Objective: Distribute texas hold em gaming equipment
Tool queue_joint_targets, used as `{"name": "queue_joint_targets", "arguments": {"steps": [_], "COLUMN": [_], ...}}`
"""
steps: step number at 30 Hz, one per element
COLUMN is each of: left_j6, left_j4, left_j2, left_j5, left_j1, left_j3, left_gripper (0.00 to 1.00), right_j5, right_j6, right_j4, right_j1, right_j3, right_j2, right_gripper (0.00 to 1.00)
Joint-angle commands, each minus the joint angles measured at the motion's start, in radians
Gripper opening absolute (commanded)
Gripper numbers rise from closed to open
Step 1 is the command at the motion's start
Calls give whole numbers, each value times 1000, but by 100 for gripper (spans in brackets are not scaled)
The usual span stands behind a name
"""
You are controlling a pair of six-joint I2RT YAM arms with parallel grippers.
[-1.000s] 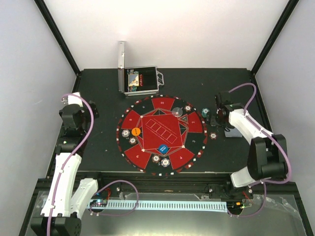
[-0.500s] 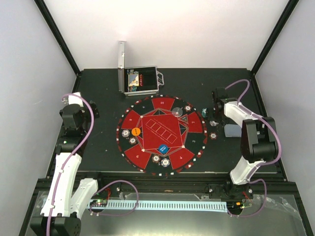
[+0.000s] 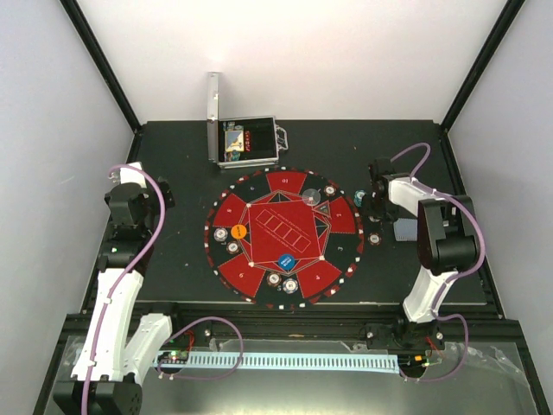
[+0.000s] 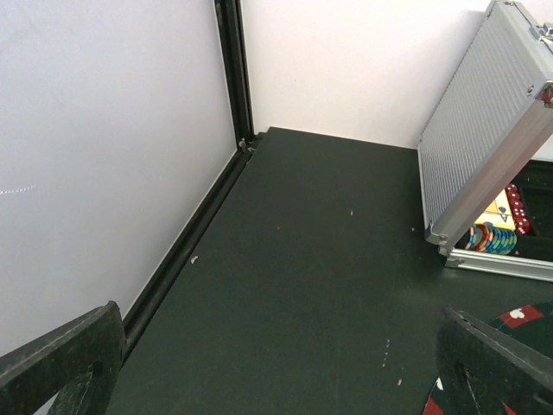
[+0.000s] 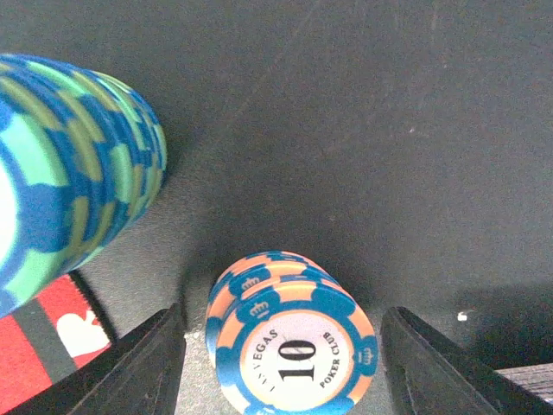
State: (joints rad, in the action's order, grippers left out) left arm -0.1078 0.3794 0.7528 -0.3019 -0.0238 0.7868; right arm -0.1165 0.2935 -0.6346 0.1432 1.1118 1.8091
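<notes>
A short stack of blue-and-orange "10" poker chips (image 5: 292, 346) stands on the black table between the fingers of my right gripper (image 5: 281, 367). The jaws are open, with a gap on each side of the stack. A taller teal-and-blue chip stack (image 5: 78, 164) stands to its left. From above, the right gripper (image 3: 374, 203) is just off the mat's right rim, near grey-blue cards (image 3: 406, 230). More chips (image 3: 275, 279), an orange disc (image 3: 239, 232) and a blue disc (image 3: 289, 262) lie on the mat. My left gripper (image 4: 281, 385) is open over bare table at the far left.
The round red-and-black mat (image 3: 283, 226) fills the table's middle. The open silver case (image 3: 244, 141) stands behind it, with chips inside (image 4: 492, 236). Enclosure walls and black frame posts (image 4: 232, 69) bound the table on the left, back and right.
The right arm has folded in, bringing its wrist over the chips by the mat's right rim, and its jaws have narrowed around the stack. The left arm has not moved.
</notes>
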Motion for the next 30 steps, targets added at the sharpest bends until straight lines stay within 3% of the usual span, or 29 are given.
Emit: {"name": "queue_joint_targets", "arguments": {"steps": [1,22,30], "left_j6": [-3,-3,-3], "left_j4": [-17,-16,-16], "left_j2": [-1,-11,-13], "left_j5": [15,15,14], "left_j1": [7,8,8], "left_j3": [18,18,18], "left_gripper": [99,99,99], "right_j5": [-32,-10,-14], "right_j6": [-1,-15,-24], "right_j4": [8,-28,-50], "right_j1": [-6,-5,-7], "right_j3": [12,24,28], "right_j2": [30,64,-13], "right_gripper": [62,41,34]}}
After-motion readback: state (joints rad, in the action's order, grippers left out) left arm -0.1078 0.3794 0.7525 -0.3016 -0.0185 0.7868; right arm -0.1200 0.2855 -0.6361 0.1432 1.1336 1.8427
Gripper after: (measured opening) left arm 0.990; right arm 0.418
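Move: The short stack of orange-and-blue "10" chips stands between the right hand's open fingertips, its middle about 1 cm below and otherwise level with the hand point. The taller blue-green stack is some 4 cm ahead and 5 cm left of that hand. An orange stack lies about 8 cm back and 1 cm left, and the grey card box about 6 cm back and 9 cm right. From the left hand, the "10" chips are roughly 60 cm right, 5 cm ahead and 27 cm down. The "10" chips get pinched from their left and right sides by the right hand's fingers, which close steadily from about two-thirds open until they stop on the chip edges. As they close, the hand settles roughly half a centimetre down and then edges half a centimetre forward, pointing almost straight down with no real turn. ##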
